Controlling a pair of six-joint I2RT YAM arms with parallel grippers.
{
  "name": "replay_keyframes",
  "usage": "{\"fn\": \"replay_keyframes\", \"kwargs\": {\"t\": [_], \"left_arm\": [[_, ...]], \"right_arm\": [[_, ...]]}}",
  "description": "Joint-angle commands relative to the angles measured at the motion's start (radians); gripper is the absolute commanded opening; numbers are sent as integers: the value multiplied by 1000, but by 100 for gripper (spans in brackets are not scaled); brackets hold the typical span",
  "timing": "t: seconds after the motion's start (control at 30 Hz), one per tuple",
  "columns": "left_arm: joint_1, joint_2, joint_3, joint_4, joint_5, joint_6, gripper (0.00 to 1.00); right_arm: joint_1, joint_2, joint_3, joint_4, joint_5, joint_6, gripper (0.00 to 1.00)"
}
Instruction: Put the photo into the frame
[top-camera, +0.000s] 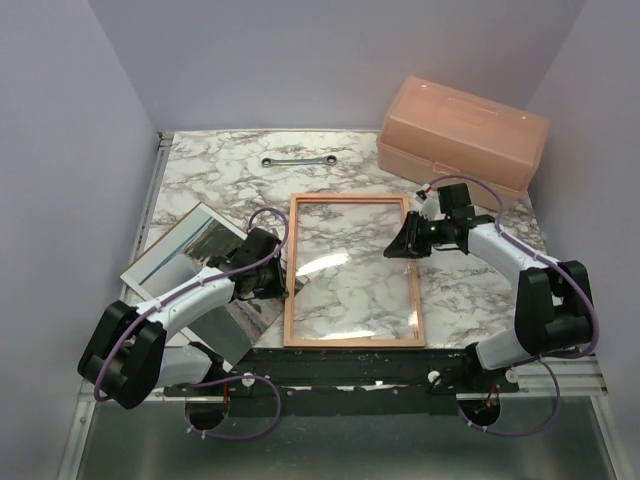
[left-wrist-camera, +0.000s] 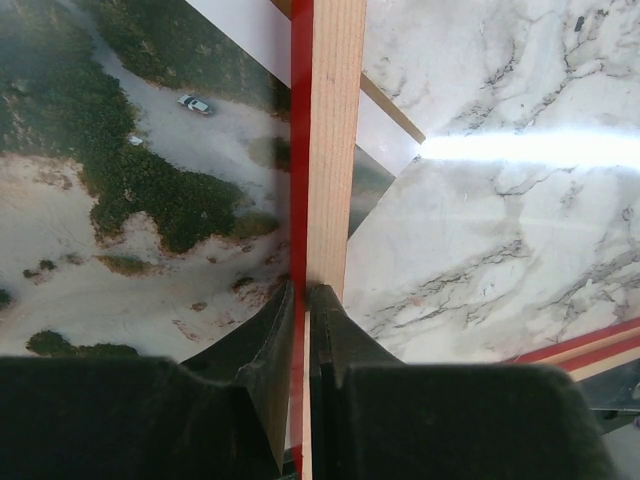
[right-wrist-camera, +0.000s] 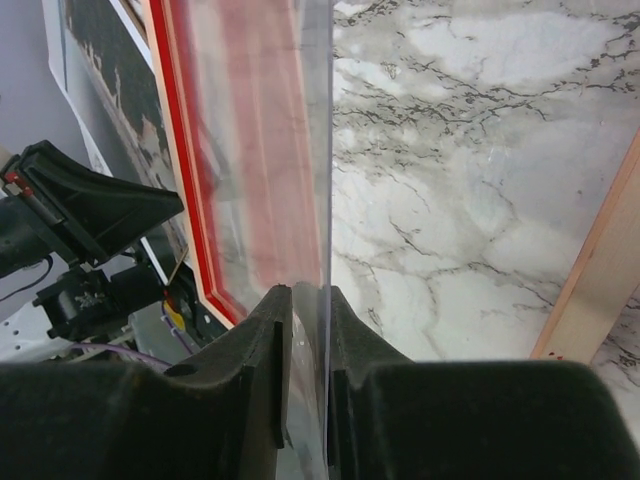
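Observation:
The frame (top-camera: 350, 344) lies flat mid-table with its pale wood back up. A clear pane (top-camera: 350, 270) rests inside it, tilted and reflecting the marble. My left gripper (top-camera: 283, 272) is shut on the frame's left bar. In the left wrist view the jaws (left-wrist-camera: 303, 290) clamp the red and wood edge (left-wrist-camera: 330, 150). The photo (top-camera: 185, 250) lies left of the frame, partly under my left arm, and shows beside the bar (left-wrist-camera: 150, 180). My right gripper (top-camera: 392, 250) is at the frame's right side. Its jaws (right-wrist-camera: 310, 292) stand slightly apart around the pane's edge (right-wrist-camera: 260, 150), which touches only one finger.
A pink plastic box (top-camera: 462, 138) stands at the back right. A wrench (top-camera: 297, 160) lies at the back, beyond the frame. A metal rail (top-camera: 150, 200) runs along the table's left edge, and walls close in the sides and back.

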Motion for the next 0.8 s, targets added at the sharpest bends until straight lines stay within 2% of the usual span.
{"fn": "replay_keyframes", "kwargs": {"t": [0.0, 0.4, 0.6, 0.77], "left_arm": [[4, 36, -22, -42, -69, 32, 12], [3, 39, -22, -44, -70, 32, 12], [3, 39, -23, -48, -72, 32, 12], [3, 41, -23, -49, -73, 33, 12]], "right_arm": [[9, -20, -33, 56, 21, -9, 26], [10, -3, -41, 40, 77, -22, 73], [22, -5, -44, 24, 108, -26, 87], [51, 7, -31, -28, 181, -27, 91]]}}
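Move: The clear sheet is already in the right hand's fingers. The middle of the wooden frame it is going into lies about 7 cm to that hand's left, 4 cm back and 6 cm below. The frame's right rail runs some 5 cm to the hand's right, level with it front to back. From the left hand, pinching the left rail, the frame's middle is about 13 cm right and 4 cm forward. The right fingers open wide, letting go of the clear sheet and sinking about 2 cm; left keeps the rail. ##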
